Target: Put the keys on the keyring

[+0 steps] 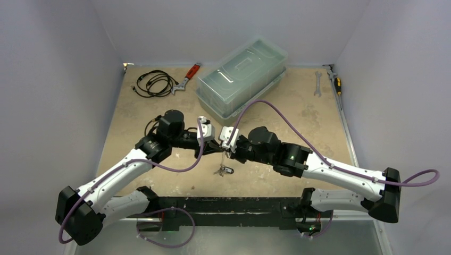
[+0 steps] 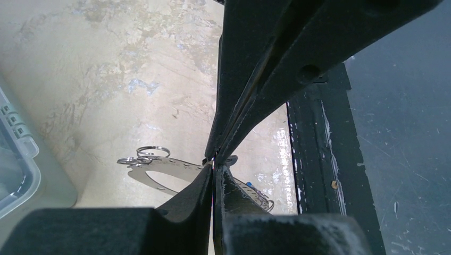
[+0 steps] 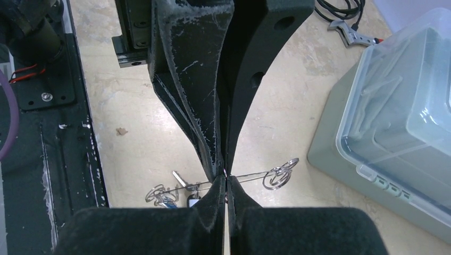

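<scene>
The keyring (image 2: 170, 166) is a thin pale oval loop with small holes, held in the air above the table. Seen edge-on, the keyring (image 3: 255, 176) has small split rings at both ends. The keys (image 3: 180, 179) hang from its low end, with a blue and a black tag under them; from above, the keys (image 1: 223, 170) dangle below the two grippers. My left gripper (image 2: 214, 169) and right gripper (image 3: 226, 178) meet tip to tip, each shut on the loop's thin edge. In the top view the left gripper (image 1: 218, 149) faces the right gripper (image 1: 227, 152).
A clear lidded plastic box (image 1: 242, 74) stands at the back centre. A black cable coil (image 1: 154, 82) and a red-handled wrench (image 1: 186, 77) lie back left. A spanner (image 1: 318, 84) and a screwdriver (image 1: 336, 82) lie back right. The black base rail (image 1: 228, 204) runs along the near edge.
</scene>
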`<state>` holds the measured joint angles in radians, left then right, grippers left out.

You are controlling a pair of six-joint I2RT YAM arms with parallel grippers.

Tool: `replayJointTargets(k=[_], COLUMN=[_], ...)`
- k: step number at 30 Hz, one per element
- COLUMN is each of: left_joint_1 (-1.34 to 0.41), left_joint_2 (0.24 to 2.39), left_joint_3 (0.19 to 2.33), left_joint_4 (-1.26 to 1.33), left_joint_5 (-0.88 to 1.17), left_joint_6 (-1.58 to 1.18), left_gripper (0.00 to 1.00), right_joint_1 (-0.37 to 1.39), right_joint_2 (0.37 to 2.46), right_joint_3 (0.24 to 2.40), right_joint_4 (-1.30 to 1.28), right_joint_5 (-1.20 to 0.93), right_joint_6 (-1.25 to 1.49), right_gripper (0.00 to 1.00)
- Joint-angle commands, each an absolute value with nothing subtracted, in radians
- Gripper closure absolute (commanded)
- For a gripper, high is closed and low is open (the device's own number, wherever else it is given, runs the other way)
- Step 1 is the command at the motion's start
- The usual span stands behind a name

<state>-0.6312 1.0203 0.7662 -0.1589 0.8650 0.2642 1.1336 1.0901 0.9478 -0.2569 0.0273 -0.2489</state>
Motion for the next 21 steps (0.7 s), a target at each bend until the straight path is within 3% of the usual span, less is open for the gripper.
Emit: replayJointTargets(k=[1,4,8,10,15,21], left_joint_1=[-0.639,-0.639,-0.638,-0.639,-0.641,-0.641], left_joint_2=[1.004,0.963,0.919,0.903,0.873,0.820], left_joint_3=[0.746,0.715,0.669,0.649,0.602,0.548], left_joint_4=[-0.067,0.014,0.124,0.174,0.303,0.520], left_joint_5=[0.828,0.812,0.790,0.792,0.808,0.833], left_joint_6=[0.225,0.182,0.117,0.085,-0.006,-0.149], left_gripper=[1.00,1.00,1.00,1.00,1.00,1.00], right_joint_1=[1.141,1.141,1.142,1.141,1.140,1.138], right_joint_2=[1.040,1.021,0.979,0.943,0.780,0.686], right_joint_3=[0.957,0.945,0.925,0.912,0.813,0.711], right_joint_4=[-0.158,-0.141,-0.103,-0.064,0.104,0.231], right_joint_5=[-0.013,-0.010,-0.004,-0.003,-0.002,-0.039], right_joint_6=[-0.255,-0.250,-0.235,-0.223,-0.150,-0.110], right_gripper=[1.00,0.96,0.60,0.50,0.44,0.49])
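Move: The keyring is already at the tips of both hands, which meet on its upper edge; its middle lies about 1 cm back and 3 cm below each of them, level sideways. From the right hand, the bunch of keys at its near end is some 6 cm back and 5 cm down, while the clear box's middle is roughly 28 cm ahead, 7 cm to the right and 16 cm lower. The right hand opens its fingers about halfway, lets go at the keyring's top edge and rises some 11 cm, easing a few centimetres to its right and back as the fingers tip up by about 30 degrees. The left hand keeps its pinch on the edge by the small ring and lifts the keyring about 3 cm, mostly toward the end, its fingertips tilting up towards level. ##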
